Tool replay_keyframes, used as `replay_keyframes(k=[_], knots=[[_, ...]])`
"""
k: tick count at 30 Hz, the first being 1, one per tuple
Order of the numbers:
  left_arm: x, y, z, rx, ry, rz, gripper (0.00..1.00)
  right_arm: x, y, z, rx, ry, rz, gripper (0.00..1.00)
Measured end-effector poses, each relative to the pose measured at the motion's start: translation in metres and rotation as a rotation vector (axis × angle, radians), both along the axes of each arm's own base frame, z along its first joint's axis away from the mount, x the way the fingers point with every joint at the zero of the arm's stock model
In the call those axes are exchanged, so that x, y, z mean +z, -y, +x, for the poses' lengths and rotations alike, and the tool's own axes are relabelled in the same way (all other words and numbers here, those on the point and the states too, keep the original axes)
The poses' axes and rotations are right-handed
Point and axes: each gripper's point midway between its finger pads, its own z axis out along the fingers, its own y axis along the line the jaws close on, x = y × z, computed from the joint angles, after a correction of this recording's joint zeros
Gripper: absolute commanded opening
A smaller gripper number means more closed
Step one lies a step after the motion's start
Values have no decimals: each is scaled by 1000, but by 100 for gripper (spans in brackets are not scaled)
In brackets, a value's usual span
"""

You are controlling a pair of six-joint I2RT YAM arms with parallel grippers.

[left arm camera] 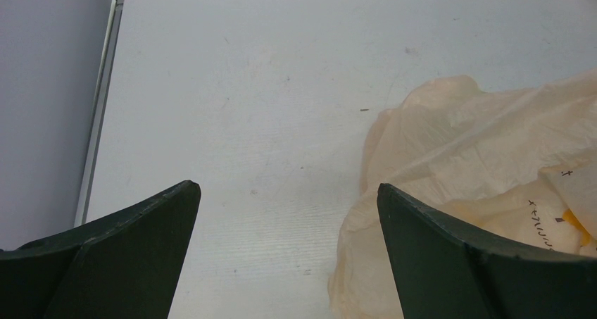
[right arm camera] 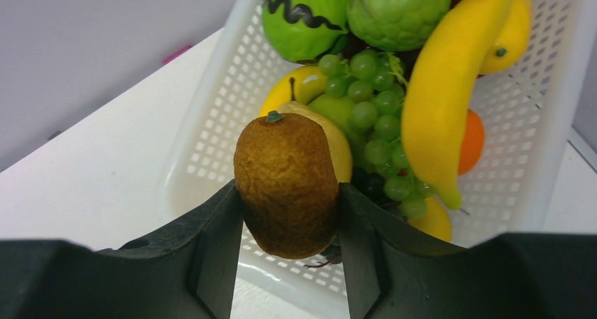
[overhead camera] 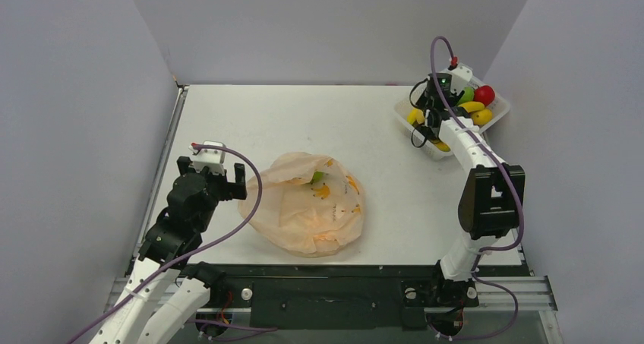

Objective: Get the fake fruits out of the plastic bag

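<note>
The peach-orange plastic bag [overhead camera: 309, 203] lies crumpled at the table's middle front, with a green fruit [overhead camera: 319, 178] showing at its mouth. My left gripper [overhead camera: 228, 178] hovers open just left of the bag; in the left wrist view the bag [left arm camera: 486, 164] lies beside and under the right finger, with bare table between the jaws [left arm camera: 287, 192]. My right gripper [right arm camera: 290, 196] is shut on a brown kiwi-like fruit [right arm camera: 287, 182], held over the near end of the white lattice basket [right arm camera: 211, 132]. That basket [overhead camera: 497, 120] at the back right holds several fake fruits [overhead camera: 478, 105].
In the basket lie a yellow banana [right arm camera: 440, 94], green grapes [right arm camera: 366, 94], two green fruits [right arm camera: 304, 16], an orange one [right arm camera: 473, 139] and a red one [overhead camera: 484, 94]. Grey walls close in on the table at the left, back and right.
</note>
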Motion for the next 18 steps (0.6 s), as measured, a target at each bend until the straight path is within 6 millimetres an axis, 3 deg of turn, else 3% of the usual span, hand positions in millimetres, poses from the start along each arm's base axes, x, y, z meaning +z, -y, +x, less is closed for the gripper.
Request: replay_keyframes(k=[7,15,18], knots=[[-5,2,3,-7,-23,-9,97,-5,44,15,-85,-39,-55,3],[-7,2,4,-7,-32,-10,97,-10,64,41,-102,-66,-102,19],[-8,3,4,-11,-36,-10,97,-20,65,48,-87,-94,-104,35]])
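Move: The basket's middle, where the held brown fruit is being taken, lies about 6 cm ahead of the right hand, 10 cm to its right and some 14 cm below. The yellow pear is roughly 5 cm ahead and 3 cm right, the green striped ball 14 cm ahead and 6 cm right, and the loose banana 7 cm ahead and 15 cm right, all about 11 cm down. From the left hand, the basket's middle is about 33 cm ahead, 64 cm right and 18 cm lower. The brown fruit, still pinched between the right fingers, is carried in over the basket from its left side towards the middle: first quickly to the right, about 6.5 cm in all, then mostly forward some 5 cm, sinking about 2 cm, chiefly at the end. The wrist turns slightly clockwise and tips down about 5 degrees, its left side dipping a little; the grip stays unchanged. ##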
